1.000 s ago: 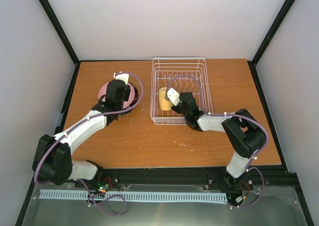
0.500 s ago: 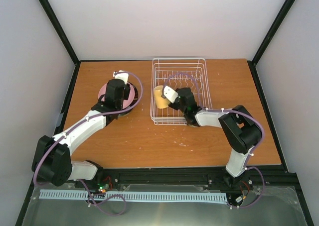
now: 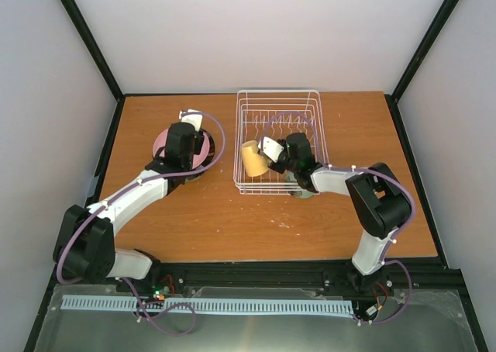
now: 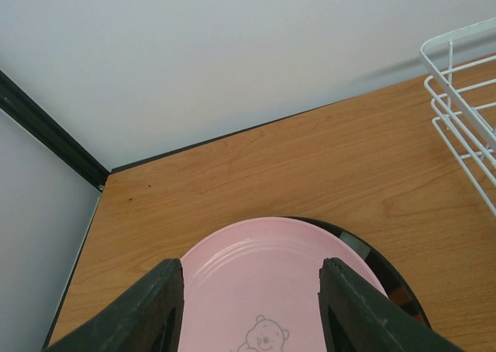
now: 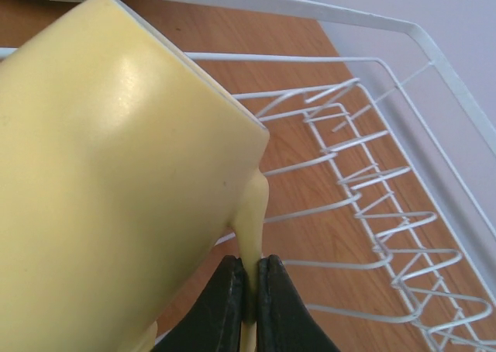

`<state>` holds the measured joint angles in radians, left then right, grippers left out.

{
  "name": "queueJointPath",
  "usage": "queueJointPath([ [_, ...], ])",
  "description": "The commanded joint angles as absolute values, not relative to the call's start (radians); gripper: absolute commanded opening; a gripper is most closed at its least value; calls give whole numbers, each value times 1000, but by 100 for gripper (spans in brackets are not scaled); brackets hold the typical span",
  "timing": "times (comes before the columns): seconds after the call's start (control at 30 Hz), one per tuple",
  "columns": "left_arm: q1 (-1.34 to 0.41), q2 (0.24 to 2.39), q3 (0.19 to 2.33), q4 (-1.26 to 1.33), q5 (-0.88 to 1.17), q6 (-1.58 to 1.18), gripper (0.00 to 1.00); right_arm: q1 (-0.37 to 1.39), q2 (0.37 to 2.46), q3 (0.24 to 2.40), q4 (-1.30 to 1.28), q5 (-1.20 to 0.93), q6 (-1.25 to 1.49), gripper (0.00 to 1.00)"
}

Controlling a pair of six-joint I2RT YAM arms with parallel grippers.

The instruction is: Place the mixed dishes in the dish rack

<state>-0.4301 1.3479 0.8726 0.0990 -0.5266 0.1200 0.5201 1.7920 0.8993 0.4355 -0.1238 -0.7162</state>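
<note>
The white wire dish rack [image 3: 310, 108] stands at the back middle of the table. My right gripper [image 3: 269, 159] is shut on the handle of the pale yellow mug [image 3: 253, 159] and holds it tilted inside the rack's left part. In the right wrist view the mug [image 5: 108, 174] fills the left, its handle pinched between my fingers [image 5: 249, 290]. My left gripper [image 4: 252, 290] is open, its fingers straddling the pink plate [image 4: 263, 282], which lies on a dark-rimmed plate [image 4: 387, 278]. From above the pink plate [image 3: 161, 144] shows at the left under my left gripper [image 3: 190, 127].
A mint green dish edge [image 3: 304, 194] shows under my right arm just outside the rack's front right corner. The rack's upright prongs [image 5: 364, 197] run across its back part. Black frame posts stand at the table's back corners.
My right gripper has turned with the mug, tilting it further and shifting it slightly left and toward the front inside the rack. The left arm has barely moved.
</note>
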Motion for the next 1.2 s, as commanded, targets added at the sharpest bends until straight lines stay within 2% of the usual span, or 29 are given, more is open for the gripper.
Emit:
queueJointPath([
  [0.0,-416,1362,871,140,-522,131,49,522,1733,837,400,-254,-755,4],
  [0.27,-416,1338,848,124,-538,111,48,522,1685,748,464,-313,-781,4],
  [0.33,-416,1332,847,116,-542,104,49,522,1679,712,551,-302,-780,3],
  [0.5,-416,1320,850,97,-546,89,49,494,1699,721,760,-249,-571,3],
  [0.67,-416,1310,849,89,-561,103,48,458,1762,789,928,-318,-426,3],
  [0.8,-416,1302,846,87,-579,113,49,457,1795,855,932,-392,-484,3],
  [0.87,-416,1299,844,91,-583,115,49,461,1796,867,897,-448,-611,3],
  [1.0,-416,1311,848,108,-580,133,49,466,1779,871,898,-437,-714,3],
  [1.17,-416,1343,883,107,-573,159,48,466,1765,922,964,-391,-677,3],
])
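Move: The right hand already pinches the mug's handle, with the mug's body about 5 cm to its left and 1 cm ahead. The rack it is working over has its middle some 8 cm ahead, 4 cm right and 6 cm below; the green bowl sits about 9 cm back and 9 cm right, 7 cm lower. From the left hand, the rack's middle is roughly 9 cm ahead, 28 cm right and 18 cm below. Right hand draws the mug back about 4.5 cm, then forward again and up roughly 6, handle still pinched. ##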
